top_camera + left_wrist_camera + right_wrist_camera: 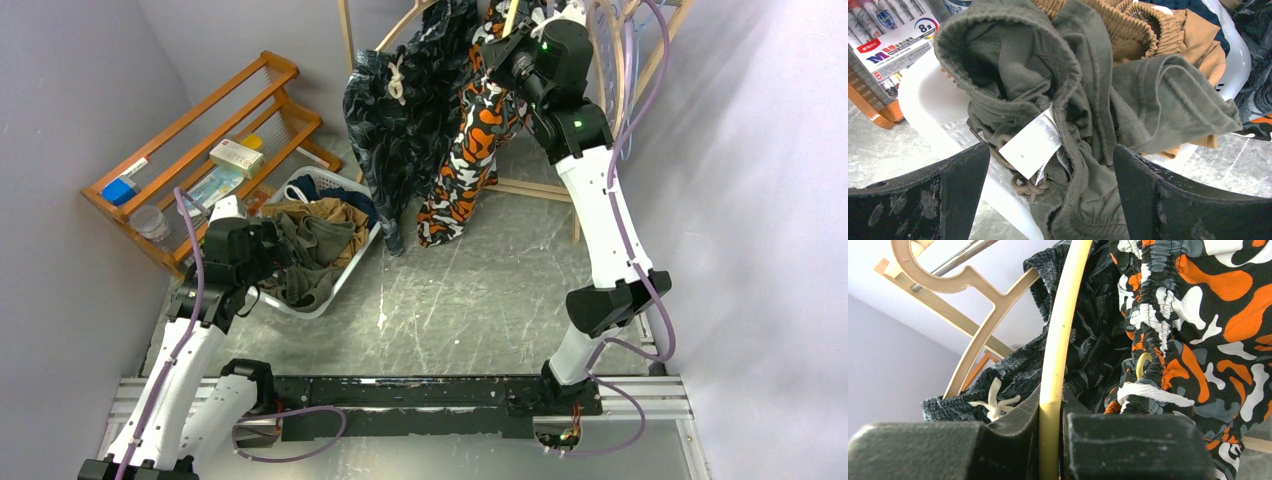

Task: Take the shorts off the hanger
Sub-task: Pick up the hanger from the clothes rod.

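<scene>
Dark leaf-print shorts (400, 110) with a white drawstring and orange-black-white camouflage shorts (468, 150) hang on cream hangers from the rack at the back. My right gripper (500, 48) is up among them, shut on the thin curved arm of one hanger (1060, 335); the camouflage shorts (1208, 315) hang just beside it and the leaf-print shorts (1088, 325) further left. Low at the left, my left gripper (275, 255) stands open (1050, 150) over olive-grey shorts (1048, 75) lying in the white basket (923, 95), gripping nothing. Tan shorts (1158, 30) and navy shorts (1190, 7) lie beneath them.
The basket (322, 179) sits left of centre on the floor. A wooden shelf rack (200, 120) with boxes and a marker pack (893, 37) stands against the left wall. The rack's wooden base bar (535, 188) runs behind the hanging shorts. Grey walls close in on both sides.
</scene>
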`<state>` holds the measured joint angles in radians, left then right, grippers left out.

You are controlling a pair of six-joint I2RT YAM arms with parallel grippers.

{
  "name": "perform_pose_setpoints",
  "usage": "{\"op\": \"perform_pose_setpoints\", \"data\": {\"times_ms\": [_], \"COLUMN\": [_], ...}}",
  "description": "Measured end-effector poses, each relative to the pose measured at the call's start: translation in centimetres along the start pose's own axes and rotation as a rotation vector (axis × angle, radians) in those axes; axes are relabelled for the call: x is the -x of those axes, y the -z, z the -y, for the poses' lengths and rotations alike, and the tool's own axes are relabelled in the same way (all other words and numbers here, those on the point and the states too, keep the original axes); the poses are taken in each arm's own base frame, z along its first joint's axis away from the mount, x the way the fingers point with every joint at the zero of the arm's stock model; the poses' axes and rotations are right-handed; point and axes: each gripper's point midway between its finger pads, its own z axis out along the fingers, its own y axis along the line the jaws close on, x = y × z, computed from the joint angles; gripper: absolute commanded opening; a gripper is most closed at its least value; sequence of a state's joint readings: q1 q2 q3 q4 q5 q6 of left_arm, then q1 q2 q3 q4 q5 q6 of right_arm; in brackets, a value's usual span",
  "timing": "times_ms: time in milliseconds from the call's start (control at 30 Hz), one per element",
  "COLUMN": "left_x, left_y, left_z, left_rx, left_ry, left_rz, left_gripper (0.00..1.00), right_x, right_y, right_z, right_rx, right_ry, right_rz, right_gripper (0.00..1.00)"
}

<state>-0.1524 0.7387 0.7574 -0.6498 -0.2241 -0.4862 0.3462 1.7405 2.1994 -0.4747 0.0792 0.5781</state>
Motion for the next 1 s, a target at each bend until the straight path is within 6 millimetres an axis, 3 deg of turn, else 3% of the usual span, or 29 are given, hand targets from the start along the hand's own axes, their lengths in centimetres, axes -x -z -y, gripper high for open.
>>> {"op": "perform_pose_setpoints", "data": {"times_ms": [300,633,833,1000], "left_x": [0.0,0.0,0.2,0.4], "left_y": [0.0,0.0,0.2,0.5], "left_z": [0.0,0.0,0.1,0.2], "left_rx": [0.0,-0.001,-0.005,-0.018], "left_ry": [0.0,0.0,0.002,0.006], "left_rz": [0.001,0.002,0.009,0.024], "left_gripper": [0.97,0.97,0.97,0.95], "right_x": [-0.9,-1.2,-5.3,-10.3], "right_y": [3.0,7.0,10.3,15.4], "right_z": [0.2,-1.1,0.3,2.8], "right_rx": [0.011,0.095,0.131,0.153], "right_ry": [-0.035,-0.01,0.05,0.11], "right_rz": [-0.038,-0.083,-0.191,-0.316], "right_gripper": [0.0,0.0,0.0,0.0]}}
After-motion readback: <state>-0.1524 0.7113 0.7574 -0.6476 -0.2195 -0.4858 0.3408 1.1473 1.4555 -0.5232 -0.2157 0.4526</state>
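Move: The right hand already pinches the yellow hanger, with the camouflage shorts hanging from it; the open floor they are brought towards lies about 29 cm back, 6 cm left and 49 cm below. The black shorts hang some 13 cm left and 2 cm farther out; the empty hangers are about 20 cm right and 4 cm ahead. From the idle left hand that floor is roughly 33 cm right, 8 cm back, 18 cm below. The right hand, still gripping, draws hanger and shorts back about 16 cm, then down 10, turning slightly counter-clockwise. ##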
